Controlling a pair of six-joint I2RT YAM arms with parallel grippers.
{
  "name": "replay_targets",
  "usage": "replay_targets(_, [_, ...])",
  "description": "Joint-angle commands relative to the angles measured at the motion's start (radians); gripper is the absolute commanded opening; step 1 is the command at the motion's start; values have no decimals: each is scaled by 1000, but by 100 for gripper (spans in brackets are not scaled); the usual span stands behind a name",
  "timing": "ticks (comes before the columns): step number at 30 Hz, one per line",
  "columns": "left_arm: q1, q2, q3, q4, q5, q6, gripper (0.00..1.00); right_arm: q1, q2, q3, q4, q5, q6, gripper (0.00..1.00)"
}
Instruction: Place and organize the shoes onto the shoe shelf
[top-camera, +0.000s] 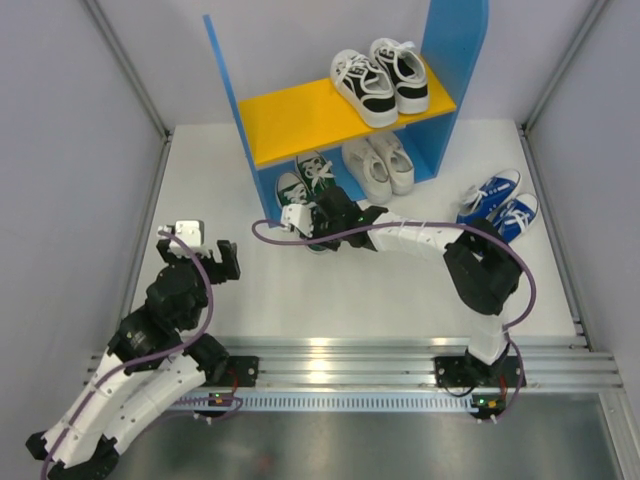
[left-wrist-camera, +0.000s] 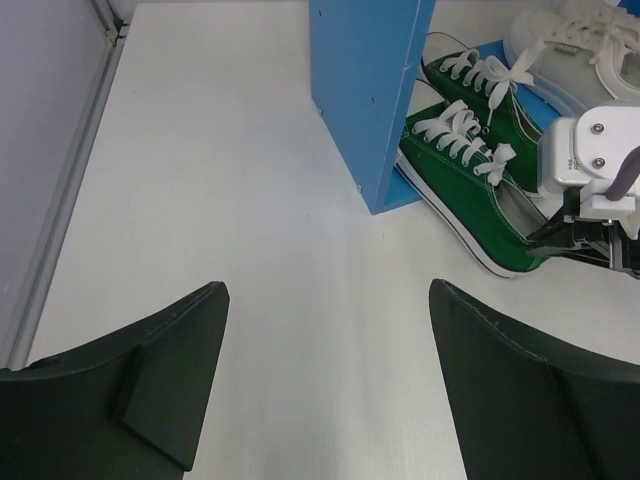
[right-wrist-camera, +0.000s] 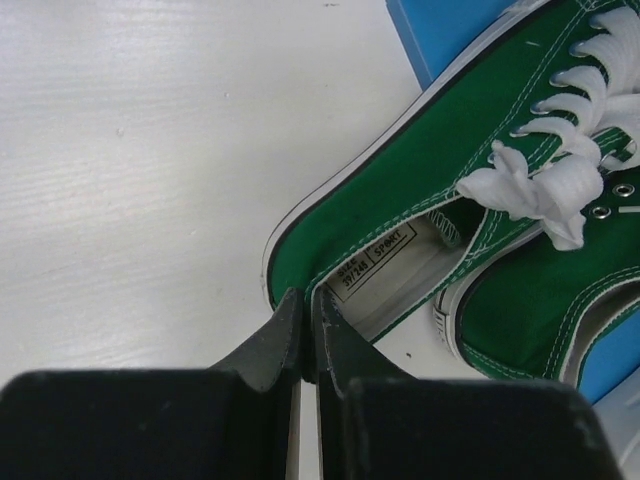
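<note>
The shoe shelf (top-camera: 300, 115) has blue sides and a yellow board. The green pair sits at its lower left: one shoe (top-camera: 318, 170) is further in, the other (top-camera: 295, 190) has its heel sticking out in front. My right gripper (top-camera: 318, 222) is shut on that shoe's heel rim; in the right wrist view the fingers (right-wrist-camera: 307, 300) pinch the collar of the green shoe (right-wrist-camera: 400, 190). The white pair (top-camera: 380, 165) sits at the lower right. The blue pair (top-camera: 500, 205) lies on the table to the right. My left gripper (left-wrist-camera: 328, 290) is open and empty over bare table.
A black-and-white pair (top-camera: 380, 80) stands on the yellow board. The shelf's blue left panel (left-wrist-camera: 370, 90) stands just left of the green shoes (left-wrist-camera: 470, 190). Metal frame posts and grey walls border the table on both sides.
</note>
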Motion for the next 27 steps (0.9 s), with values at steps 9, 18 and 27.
replay_targets(9, [4,-29,-6,51,-18,13,86,14,1,126,139,63,110,0])
replay_targets(18, [2,-52,-8,52,-16,10,86,3,83,239,170,127,116,0])
replay_targets(27, [5,-52,-9,55,-13,11,86,-9,138,286,205,173,135,0])
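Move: The right fingers are already shut on the heel of a green shoe whose toe is over the lower shelf. The free spot it goes to lies about 14 cm ahead, 8 cm left and 4 cm lower. The other green shoe stands about 15 cm ahead and 1 cm right, the white shoes 20 cm ahead and 18 cm right, the left panel's front edge 4 cm ahead and 13 cm left. From the idle left hand, that spot is some 25 cm ahead, 16 cm right, 21 cm down. Keeping its pinch on the back of the green shoe's heel collar, the right hand hitches the heel up about 4 cm while carrying it forward and left, roughly 5 cm forward and 4 cm left, into the lower shelf's left end between the side panel and the other green shoe. The rise stops before the push inward ends; the wrist turns some 10 degrees, partly clockwise. ##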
